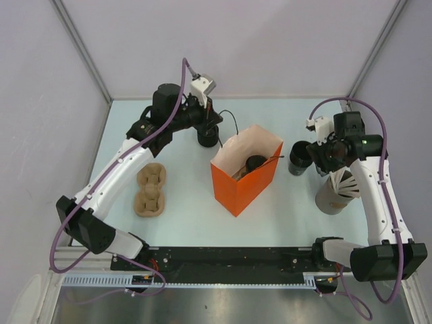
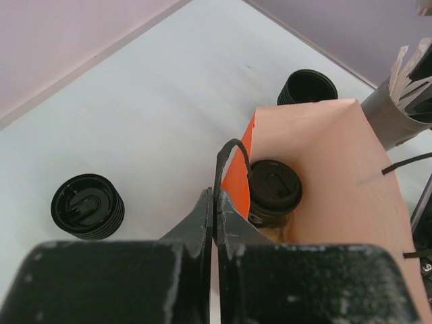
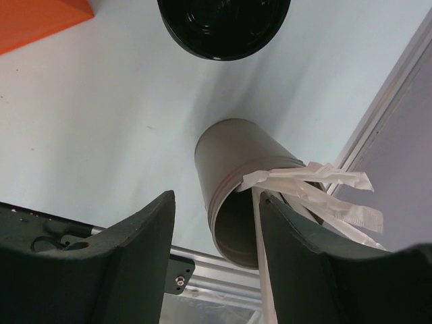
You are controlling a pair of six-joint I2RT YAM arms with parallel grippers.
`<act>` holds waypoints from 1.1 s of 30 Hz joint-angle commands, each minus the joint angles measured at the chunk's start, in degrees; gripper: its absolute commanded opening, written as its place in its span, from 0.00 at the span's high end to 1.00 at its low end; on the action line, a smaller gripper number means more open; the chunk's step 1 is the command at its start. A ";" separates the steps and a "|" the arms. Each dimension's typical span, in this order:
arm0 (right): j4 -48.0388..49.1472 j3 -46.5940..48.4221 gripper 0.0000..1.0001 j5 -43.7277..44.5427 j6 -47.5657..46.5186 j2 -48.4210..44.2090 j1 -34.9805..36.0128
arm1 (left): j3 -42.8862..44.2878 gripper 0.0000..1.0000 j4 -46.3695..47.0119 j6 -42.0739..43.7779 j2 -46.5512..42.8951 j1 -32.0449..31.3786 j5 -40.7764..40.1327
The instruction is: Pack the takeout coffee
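Note:
An orange paper bag (image 1: 236, 185) stands open mid-table. One takeout coffee, a black lidded cup (image 2: 273, 191), sits inside it (image 1: 255, 163). My left gripper (image 2: 216, 199) is shut on the bag's thin black handle loop (image 2: 226, 152), at the bag's far left corner (image 1: 214, 123). A second black cup (image 2: 88, 206) stands on the table beside that gripper (image 1: 207, 140). A third cup (image 1: 299, 157) stands right of the bag. My right gripper (image 3: 217, 198) hovers open next to it, with a white paper-wrapped stick between its fingers. That cup (image 3: 223, 23) shows at the top of the right wrist view.
A grey tub (image 1: 335, 191) of white paper-wrapped sticks (image 3: 317, 192) stands at the near right, below the right gripper and close to the table's front rail. A brown pulp cup tray (image 1: 150, 189) lies left of the bag. Walls enclose the table on three sides.

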 commanded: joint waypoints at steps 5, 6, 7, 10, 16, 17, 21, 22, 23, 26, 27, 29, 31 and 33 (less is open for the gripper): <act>3.43 -1.86 0.45 4.91 0.02 1.27 -0.08 | 3.11 0.88 0.88 1.26 0.67 -0.99 -0.19; 4.04 -1.95 0.45 5.18 0.19 1.27 -0.09 | 3.11 0.85 0.71 1.26 0.58 -0.99 -0.01; 4.31 -2.13 0.45 5.70 0.19 1.19 -0.09 | 3.02 0.84 0.45 1.26 0.49 -1.08 -0.01; 4.83 -2.56 0.46 6.76 0.19 1.54 0.00 | 2.84 0.74 0.18 1.26 -0.21 -1.08 0.34; 6.07 -3.80 0.49 7.73 0.10 2.15 0.00 | 2.05 0.52 0.09 3.36 -3.45 -0.99 1.04; 6.24 -3.97 0.54 7.64 0.10 2.50 0.00 | 2.14 0.47 0.00 3.63 -3.81 -1.08 0.96; 6.59 -4.41 0.63 7.73 0.28 2.94 -0.09 | 2.75 0.38 -1.05 4.33 -5.74 -1.08 0.87; 6.59 -4.41 0.65 7.64 0.28 3.03 0.00 | 3.02 0.36 -1.31 4.51 -6.01 -1.08 0.70; 6.59 -4.41 0.70 7.64 0.28 2.95 0.00 | 3.45 0.36 -1.49 4.77 -6.62 -1.08 0.61; 6.33 -4.41 0.82 7.99 0.37 2.60 0.53 | 3.90 0.34 -2.37 5.12 -7.68 -1.08 -0.09; 6.24 -4.41 0.85 8.34 0.45 2.33 1.05 | 3.98 0.34 -2.54 5.38 -7.94 -1.08 -0.36; 6.42 -4.33 0.96 9.14 0.54 1.54 1.84 | 4.42 0.34 -3.42 5.65 -8.38 -0.99 -0.97; 6.59 -4.32 1.00 10.36 0.54 0.05 3.07 | 4.69 0.34 -4.21 5.91 -8.65 -1.08 -1.32; 6.42 -4.15 1.00 10.98 0.37 -0.92 3.78 | 4.95 0.34 -4.56 6.00 -9.00 -0.99 -2.12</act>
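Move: The left fingers are shut on the paper bag's handle. The bag's middle lies some 6 cm back, 9 cm to the right and 20 cm below, and the black lid stack about 14 cm ahead, 5 cm left and 30 cm below. From the half-open right hand the straw tops are roughly 1 cm ahead, 2 cm right and 3 cm below. Their holder is level, 4 cm right and 14 cm below; the empty black cup is 13 cm ahead, 5 cm left and 16 cm below. The left fingers let go of the bag handle, spreading wide while the hand stays put, then the hand backs off it, about 5 cm up and 3 cm back, also drifting left and tipping up slightly. Meanwhile the right hand sinks some 3 cm and eases right and a little forward into the straw tops, then shuts its fingers there, seeming to pinch a straw. ##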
